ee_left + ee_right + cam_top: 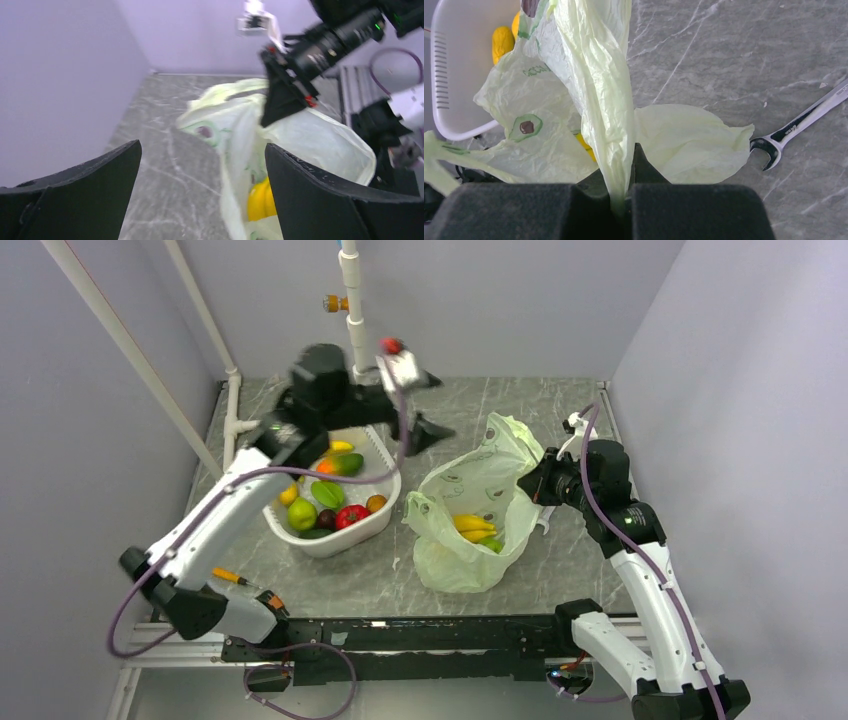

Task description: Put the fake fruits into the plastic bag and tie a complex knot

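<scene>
The pale-green plastic bag (470, 502) lies open on the table right of the white basin (385, 510). Yellow bananas (473, 526) lie inside it; they also show in the left wrist view (260, 200). Several fake fruits remain in the basin: a green round one (302, 515), a red one (351, 516), an orange-red mango (345, 462). My right gripper (535, 480) is shut on a bunched fold of the bag's rim (616, 150) and holds it up. My left gripper (432, 405) is open and empty, raised above the table between basin and bag, facing the bag (300, 135).
A steel wrench (794, 127) lies on the table beside the bag on its right side. A white post (352, 300) stands at the back centre, and slanted white pipes (120, 340) at the left. Purple walls close in the table on three sides.
</scene>
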Controlling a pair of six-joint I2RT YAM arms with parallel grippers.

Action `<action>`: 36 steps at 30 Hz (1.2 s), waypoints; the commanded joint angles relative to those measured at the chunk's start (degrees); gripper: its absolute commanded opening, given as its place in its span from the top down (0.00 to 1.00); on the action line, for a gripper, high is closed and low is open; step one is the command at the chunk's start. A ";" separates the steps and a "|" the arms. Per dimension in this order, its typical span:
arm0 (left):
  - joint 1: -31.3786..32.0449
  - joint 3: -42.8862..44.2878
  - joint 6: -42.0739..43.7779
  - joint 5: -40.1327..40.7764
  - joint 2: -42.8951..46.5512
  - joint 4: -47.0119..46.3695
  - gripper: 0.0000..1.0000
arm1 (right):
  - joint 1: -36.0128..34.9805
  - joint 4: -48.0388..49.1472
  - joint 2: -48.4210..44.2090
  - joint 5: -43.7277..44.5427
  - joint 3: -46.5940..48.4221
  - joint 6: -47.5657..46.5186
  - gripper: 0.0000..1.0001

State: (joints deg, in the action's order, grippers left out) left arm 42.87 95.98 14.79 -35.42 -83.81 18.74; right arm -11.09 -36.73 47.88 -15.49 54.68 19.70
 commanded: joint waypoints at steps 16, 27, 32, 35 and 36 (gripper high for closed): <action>-32.94 -29.15 65.59 11.59 6.09 37.57 0.04 | -0.25 2.72 1.81 -0.48 2.41 -1.07 1.00; -32.77 -21.09 68.32 17.81 -12.14 48.94 0.04 | -0.24 2.80 2.97 1.79 3.79 -2.61 1.00; -32.70 -26.69 64.37 22.36 -14.67 41.18 0.01 | -0.18 2.31 2.59 2.24 3.64 -2.23 1.00; -32.73 -27.37 61.19 25.15 -17.62 38.58 0.04 | -0.28 2.15 2.46 2.36 3.53 -2.29 1.00; -32.80 -26.71 60.02 25.86 -18.96 38.75 0.07 | -0.26 2.18 2.44 2.39 3.51 -2.30 1.00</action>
State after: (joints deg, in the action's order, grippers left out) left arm 9.96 69.36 79.18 -13.41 -99.00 60.07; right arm -11.09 -35.92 51.00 -14.00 56.03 17.98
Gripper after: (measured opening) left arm 0.975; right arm 0.010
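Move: The green pear in the white basket lies about 31 cm to the left of the left hand, some 4 cm ahead and roughly 39 cm below. Beside the pear, the dark round fruit is about 6 cm to its right and 2 cm nearer, the tomato about 11 cm right and 1 cm nearer, the avocado 3 cm right and 5 cm nearer. From the right hand, the pear is some 46 cm left, 4 cm ahead and 21 cm below. The green pear is approached by the left hand, which sweeps left about 30 cm from the bag to the basket, rising slightly at first, then sinking nearly 40 cm. The wrist swings some 70 degrees so the sideways-pointing fingers aim down, and they stay wide open, ending on either side of the pear. The right hand keeps its pinch on the bag's rim, almost still. ##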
